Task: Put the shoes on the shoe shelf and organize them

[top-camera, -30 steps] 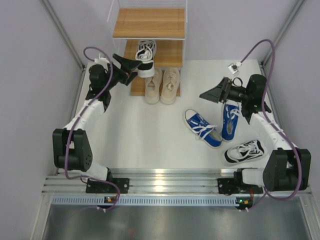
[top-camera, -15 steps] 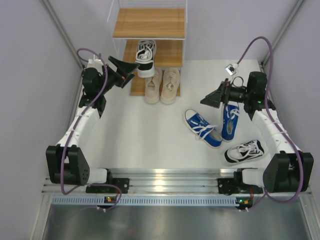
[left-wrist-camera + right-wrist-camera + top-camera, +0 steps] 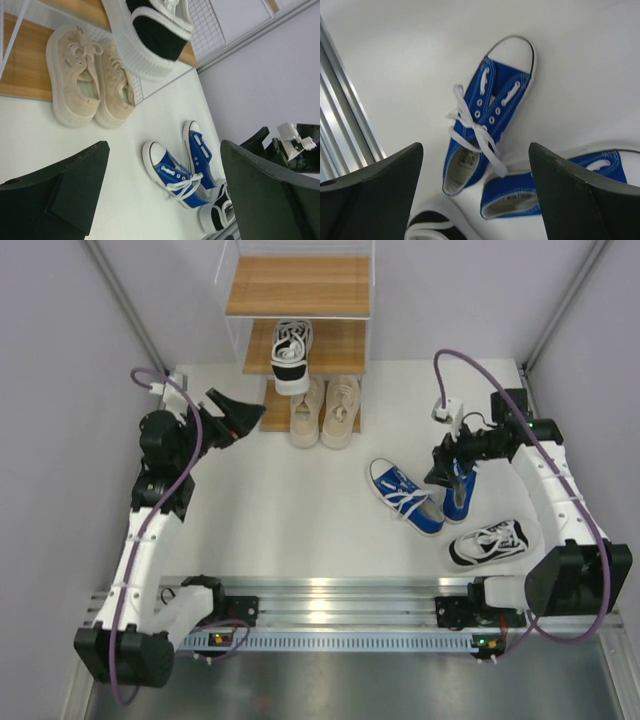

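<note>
The shoe shelf [image 3: 297, 285] stands at the table's far edge. One black-and-white sneaker [image 3: 291, 355] lies on its middle board, heel jutting past the front edge. The beige pair [image 3: 323, 411] sits side by side on the lowest board [image 3: 20, 70]. Two blue sneakers [image 3: 405, 497] [image 3: 460, 487] and the other black-and-white sneaker [image 3: 489, 542] lie on the table at the right. My right gripper [image 3: 447, 465] hangs open above the blue sneakers [image 3: 490, 115], holding nothing. My left gripper [image 3: 235, 412] is open and empty, left of the shelf, apart from it.
The white tabletop [image 3: 290, 510] runs from the shelf to the aluminium rail [image 3: 330, 600] at the near edge. Grey walls close in on both sides. A purple cable [image 3: 470, 358] loops above the right arm.
My left arm has drawn back from the shelf toward the left and the near side. My right arm has swung its gripper downward over the blue sneakers.
</note>
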Action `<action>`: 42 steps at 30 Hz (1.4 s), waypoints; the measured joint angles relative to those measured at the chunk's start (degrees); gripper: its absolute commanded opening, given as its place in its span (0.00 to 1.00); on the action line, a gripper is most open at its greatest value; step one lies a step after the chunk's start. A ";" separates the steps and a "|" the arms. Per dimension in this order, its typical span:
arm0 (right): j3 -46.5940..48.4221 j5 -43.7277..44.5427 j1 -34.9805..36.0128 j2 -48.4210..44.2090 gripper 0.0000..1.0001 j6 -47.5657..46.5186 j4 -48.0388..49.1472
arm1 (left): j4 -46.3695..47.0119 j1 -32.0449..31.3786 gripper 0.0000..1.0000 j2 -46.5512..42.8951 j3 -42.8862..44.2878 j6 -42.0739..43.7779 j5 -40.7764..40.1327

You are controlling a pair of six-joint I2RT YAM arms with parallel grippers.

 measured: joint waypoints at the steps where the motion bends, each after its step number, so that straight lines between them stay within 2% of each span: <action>1: -0.15 1.92 0.00 -0.07 0.85 -2.23 -1.55 | -1.22 -0.02 0.98 -2.58 -1.51 0.92 -0.85; 5: -0.96 11.63 0.00 -0.96 0.83 -12.52 -8.90 | -3.69 0.00 0.98 -11.45 -8.52 1.70 -2.40; 9: -2.84 20.50 -0.02 -3.78 0.83 -21.33 -16.26 | -5.75 0.00 0.98 -16.31 -15.06 0.57 -2.91; 13: -6.75 28.09 -0.02 -8.11 0.80 -26.77 -18.82 | -7.52 0.00 0.98 -16.98 -17.97 0.00 -2.51; 19: -20.26 35.67 -0.02 -13.62 0.77 -32.52 -17.29 | -7.76 0.00 0.98 -16.81 -18.27 0.09 0.28; 21: -24.70 37.38 0.00 -13.92 0.67 -32.74 -14.10 | -7.61 0.00 0.98 -16.48 -18.43 -0.09 1.29; 22: -26.73 38.42 0.11 -13.51 0.58 -32.74 -12.09 | -7.41 0.00 0.98 -16.20 -18.58 -0.20 2.03; 23: -28.15 39.43 0.33 -12.96 0.35 -32.76 -10.12 | -7.41 0.00 0.98 -15.96 -18.67 -0.42 2.49; 24: -29.49 40.26 0.52 -12.24 0.23 -33.11 -7.54 | -7.39 0.00 0.98 -15.74 -18.78 -0.63 3.02; 25: -30.49 41.48 0.74 -11.23 0.06 -33.35 -4.57 | -7.32 0.00 0.98 -15.47 -19.02 -0.98 3.96; 27: -30.53 42.10 0.83 -10.36 0.00 -33.40 -1.42 | -7.23 0.00 0.98 -15.32 -19.28 -1.49 5.22; 30: -29.90 42.14 0.92 -11.32 0.00 -35.69 -2.84 | -6.84 0.00 0.98 -15.02 -19.74 -2.71 8.13; 32: -27.23 41.46 0.92 -13.64 0.00 -38.75 -7.23 | -6.40 -0.02 0.98 -14.99 -20.39 -3.82 10.34; 36: -12.74 36.20 0.92 -19.08 0.00 -46.05 -17.75 | -5.84 -0.02 0.98 -14.97 -22.67 -5.86 13.94; 40: 1.03 29.44 2.82 -20.11 0.00 -50.01 -18.91 | -5.29 -0.44 0.98 -13.75 -23.78 -8.02 16.59; 42: 3.52 27.85 6.36 -20.11 0.00 -49.57 -18.78 | -4.48 -0.92 0.98 -12.20 -23.69 -8.57 17.77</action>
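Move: The right hand, open and empty, has the black-and-white shoe some 9 cm back, 12 cm to its right and 16 cm below. Of the blue pair, one shoe lies about 2 cm ahead and 7 cm left of this hand, the other some 6 cm ahead and 5 cm right, both roughly 17 cm lower. From the left hand the black-and-white shoe is far off, about 50 cm right, 15 cm back and 30 cm down. Swinging back, right and down past the blue pair, the right hand rolls some 50 degrees until its fingers point down, shuts them on the black-and-white shoe near its ankle opening, then lifts about 20 cm, drawing left and forward while tipping the fingers forward. The left hand, open and empty, sinks and backs away from the shelf, drifting right and tilting down. ##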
